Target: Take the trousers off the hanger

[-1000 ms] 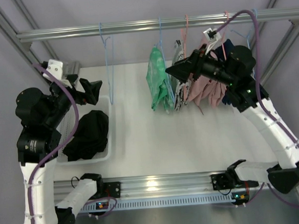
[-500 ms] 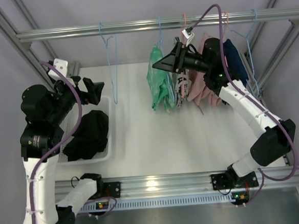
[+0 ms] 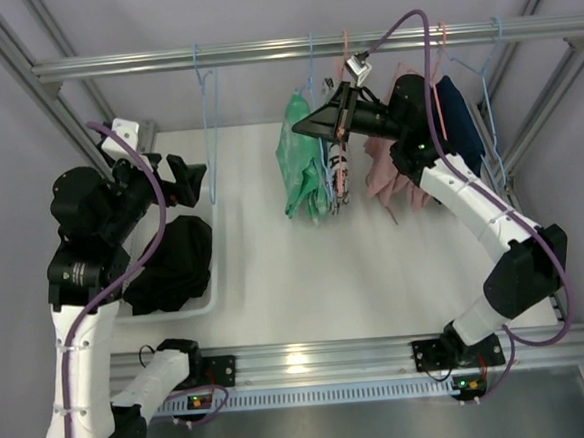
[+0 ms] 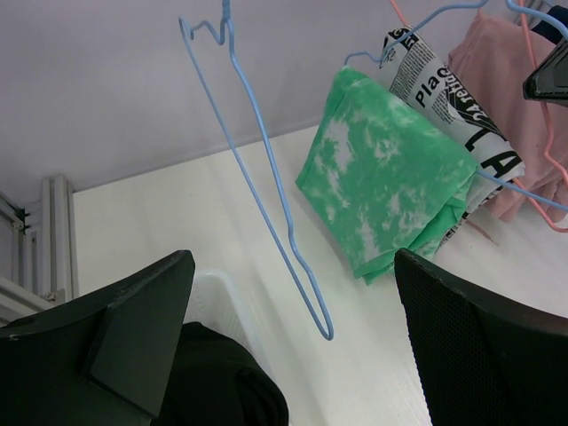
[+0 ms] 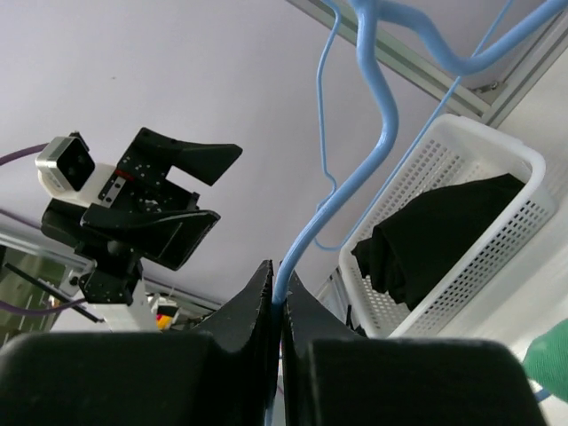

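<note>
Green tie-dye trousers [image 3: 304, 168] [image 4: 390, 177] hang folded over a blue wire hanger [image 3: 311, 65] [image 5: 377, 98] on the rail. My right gripper [image 3: 298, 128] [image 5: 280, 288] is shut on that hanger's wire, just below the hook and above the trousers; only a green corner [image 5: 552, 355] shows in the right wrist view. Left of them, my left gripper [image 3: 193, 176] [image 4: 293, 266] stands wide open with nothing between its fingers, near an empty blue hanger [image 3: 208, 125] [image 4: 266, 186].
A white basket [image 3: 213, 290] [image 5: 461, 142] at the left holds a black garment [image 3: 175, 262] [image 4: 222, 382]. A newsprint-pattern garment [image 4: 444, 89], pink garments [image 3: 394, 177] and a dark blue one [image 3: 460, 117] hang right of the trousers. The rail [image 3: 260, 53] crosses the back.
My right gripper swung left from the pink garments to the green trousers' hanger and shut on its wire; the trousers shifted slightly left. The left arm edged right, still open.
</note>
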`<state>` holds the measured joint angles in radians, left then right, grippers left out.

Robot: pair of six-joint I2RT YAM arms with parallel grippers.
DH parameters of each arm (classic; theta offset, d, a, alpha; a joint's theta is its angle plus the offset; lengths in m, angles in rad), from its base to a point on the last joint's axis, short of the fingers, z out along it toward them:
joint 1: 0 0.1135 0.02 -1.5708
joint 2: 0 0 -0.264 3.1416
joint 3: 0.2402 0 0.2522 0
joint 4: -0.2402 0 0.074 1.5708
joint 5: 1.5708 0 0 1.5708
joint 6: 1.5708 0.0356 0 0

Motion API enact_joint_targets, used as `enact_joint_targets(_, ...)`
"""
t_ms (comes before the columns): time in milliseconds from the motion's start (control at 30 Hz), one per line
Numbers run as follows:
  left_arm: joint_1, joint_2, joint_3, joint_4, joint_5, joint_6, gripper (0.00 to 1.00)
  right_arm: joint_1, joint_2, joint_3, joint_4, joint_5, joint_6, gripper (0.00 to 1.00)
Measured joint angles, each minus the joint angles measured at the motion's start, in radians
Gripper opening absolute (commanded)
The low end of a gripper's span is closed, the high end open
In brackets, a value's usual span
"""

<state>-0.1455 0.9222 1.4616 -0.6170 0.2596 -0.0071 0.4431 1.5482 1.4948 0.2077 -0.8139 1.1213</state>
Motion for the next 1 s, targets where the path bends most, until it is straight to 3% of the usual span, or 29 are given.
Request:
enact_joint_targets(667,0.0,-0.014,-0.034,0.049,0.013,-0.047,0.99,-0.001,-0.111,0.0,-0.097,0.113,-0.107,0.0)
enact_joint_targets(1000,0.0,-0.053,-0.092,0.154,0.048,-0.046,0.99,0.002,-0.114,0.067,-0.084,0.099,-0.069,0.0)
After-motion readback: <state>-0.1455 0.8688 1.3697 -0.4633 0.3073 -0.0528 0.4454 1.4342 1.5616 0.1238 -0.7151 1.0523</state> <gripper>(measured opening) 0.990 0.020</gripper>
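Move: Already pinched in the right hand is the blue hanger's near shoulder; the green trousers on it hang some 13 cm below the fingers, about 5 ahead and 2 left. The rail carrying its hook is roughly 8 cm ahead and 12 above. The patterned trousers hang about 5 cm ahead, 5 right and 13 lower; the empty blue hanger 8 ahead, 22 left. From the left hand, the green trousers lie around 14 cm ahead, 24 right and 12 lower. Raising the blue hanger by its near shoulder, the right hand goes up about 6 cm and drifts roughly 2 cm back and 2 cm to the right, to carry the hook up off the rail. The shut fingers keep their pinch on the wire while the wrist turns some 10 degrees, partly clockwise and slightly tip-up. ##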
